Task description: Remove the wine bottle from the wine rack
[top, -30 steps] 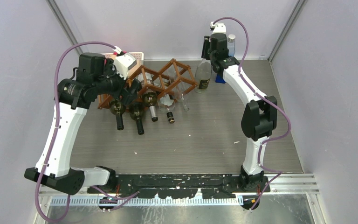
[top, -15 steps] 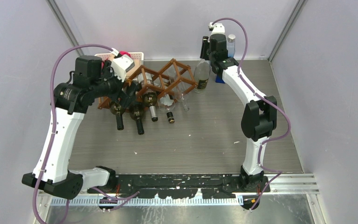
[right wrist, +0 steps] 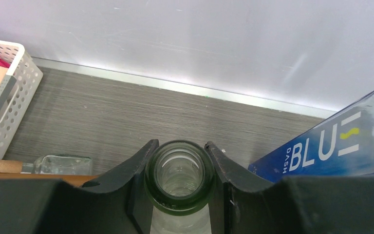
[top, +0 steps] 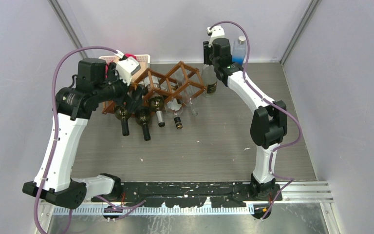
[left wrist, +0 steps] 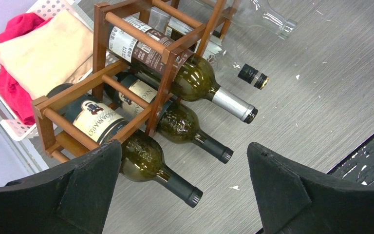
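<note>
The brown lattice wine rack (top: 173, 78) stands at the back left; it also shows in the left wrist view (left wrist: 99, 53). Three dark green wine bottles (top: 143, 121) lie in its left cells, necks pointing toward me, and are seen close in the left wrist view (left wrist: 141, 158). My left gripper (top: 132, 95) is open and empty just above them (left wrist: 183, 146). My right gripper (top: 210, 59) is shut on the neck of an upright clear glass bottle (top: 210, 80) beside the rack's right end. The right wrist view shows the jaws (right wrist: 180, 145) clamped round the bottle's green rim (right wrist: 177, 207).
A white plastic basket (top: 135, 59) with red and beige cloths sits behind the rack's left end (left wrist: 5, 73). A blue-labelled bottle (top: 238, 48) stands by the back wall, right of my right gripper (right wrist: 331, 146). A small dark-capped bottle (top: 177, 119) and a clear bottle (left wrist: 265, 14) lie in the rack's right cells.
My right gripper has moved only slightly left with the clear bottle. My left arm shifted slightly left and then held still.
</note>
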You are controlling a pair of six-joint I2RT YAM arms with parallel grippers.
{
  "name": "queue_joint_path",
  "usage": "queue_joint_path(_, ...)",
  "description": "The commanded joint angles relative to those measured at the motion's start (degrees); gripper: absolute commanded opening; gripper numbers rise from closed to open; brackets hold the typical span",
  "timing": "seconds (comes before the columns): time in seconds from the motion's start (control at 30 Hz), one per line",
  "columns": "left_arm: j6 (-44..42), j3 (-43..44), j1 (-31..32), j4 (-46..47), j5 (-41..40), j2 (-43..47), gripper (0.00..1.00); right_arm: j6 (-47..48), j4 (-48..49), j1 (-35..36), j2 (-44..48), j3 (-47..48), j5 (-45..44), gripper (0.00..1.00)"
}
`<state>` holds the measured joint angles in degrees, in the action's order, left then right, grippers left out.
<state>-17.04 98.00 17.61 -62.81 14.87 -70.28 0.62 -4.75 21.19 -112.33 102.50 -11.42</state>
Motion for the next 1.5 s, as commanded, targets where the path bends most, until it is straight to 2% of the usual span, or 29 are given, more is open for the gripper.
queue_joint_path(0.0, -0.2, 0.3, -0.1, 3.3, 1.7, 1.5, 1.00, 3.8, 13.9, 0.1, 6.7, 1.0, -3.3, 0.01)
queue_joint_path(0.13, -0.2, 0.1, -0.1, 3.4, 1.6, 1.5, 1.00, 4.5, 16.8, 0.0, 7.6, -1.1, -3.4, 0.01)
queue_joint_path(0.33, -0.1, 0.1, -0.1, 3.6, 2.2, 1.7, 1.00, 4.5, 15.7, 0.1, 7.6, -1.8, -2.5, 0.01)
queue_joint_path(0.37, -0.5, 0.2, -0.1, 3.2, 2.9, 1.7, 1.00, 4.3, 15.7, 0.1, 7.8, -2.1, -2.5, 0.06)
queue_joint_path(0.43, -1.1, 0.4, -0.1, 2.7, 3.6, 1.8, 1.00, 3.1, 15.7, 0.2, 8.4, -2.5, -2.8, 0.25)
queue_joint_path(0.5, -1.2, 0.6, -0.1, 2.6, 3.5, 1.7, 1.00, 2.1, 15.5, 0.2, 9.1, -2.6, -3.0, 0.36)
queue_joint_path(0.53, -1.4, 0.8, -0.1, 2.4, 3.2, 1.5, 1.00, 1.6, 15.2, 0.2, 9.5, -2.5, -3.3, 0.47)
queue_joint_path(0.57, -1.5, 1.1, -0.1, 2.1, 3.0, 1.3, 1.00, 1.2, 15.0, 0.3, 10.0, -2.7, -3.5, 0.53)
queue_joint_path(0.63, -1.7, 1.7, -0.1, 1.3, 2.6, 1.0, 1.00, 0.9, 14.9, 0.8, 11.1, -3.6, -4.9, 0.76)
queue_joint_path(0.77, -1.6, 2.3, -0.1, 0.6, 2.9, 1.3, 1.00, 0.5, 14.1, 1.2, 13.2, -4.9, -4.8, 0.99)
queue_joint_path(1.03, -1.4, 3.5, -0.2, -1.9, 1.6, 0.9, 1.00, -0.2, 7.6, 2.6, 17.6, -3.7, -5.0, 1.00)
queue_joint_path(1.2, -1.1, 2.9, -0.9, -1.1, -0.9, 1.5, 1.00, -0.5, 0.9, 7.4, 24.0, -5.4, -10.4, 1.00)
queue_joint_path(1.3, -0.7, 2.9, -4.8, -0.1, 0.3, 1.5, 1.00, -2.6, -6.6, 12.3, 27.6, -5.7, -15.1, 1.00)
queue_joint_path(1.47, -0.6, 5.8, -16.1, 0.0, 6.5, -0.3, 1.00, -8.5, -18.4, 22.4, 30.7, -5.5, -20.3, 1.00)
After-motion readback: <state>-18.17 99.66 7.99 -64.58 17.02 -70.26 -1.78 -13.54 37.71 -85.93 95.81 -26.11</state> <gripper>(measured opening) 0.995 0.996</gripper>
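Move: At the right hand's pads is the mouth of the clear wine bottle, already standing on the table with its middle about 12 cm straight below. The blue bottle stands some 11 cm to the right and 3 cm farther out; the rack's middle lies about 23 cm left and 6 cm back, low down. From the left hand, the clear wine bottle is roughly 28 cm ahead, 31 cm right and 21 cm below. Letting go of the clear bottle's mouth after a short hold, the right fingers open wide while the hand rises about 14 cm off it and tips up some 15 degrees. Then it draws back about 16 cm in all, swinging slightly left at the end, away from the bottle. The open left hand slides about 4 cm left late on. ##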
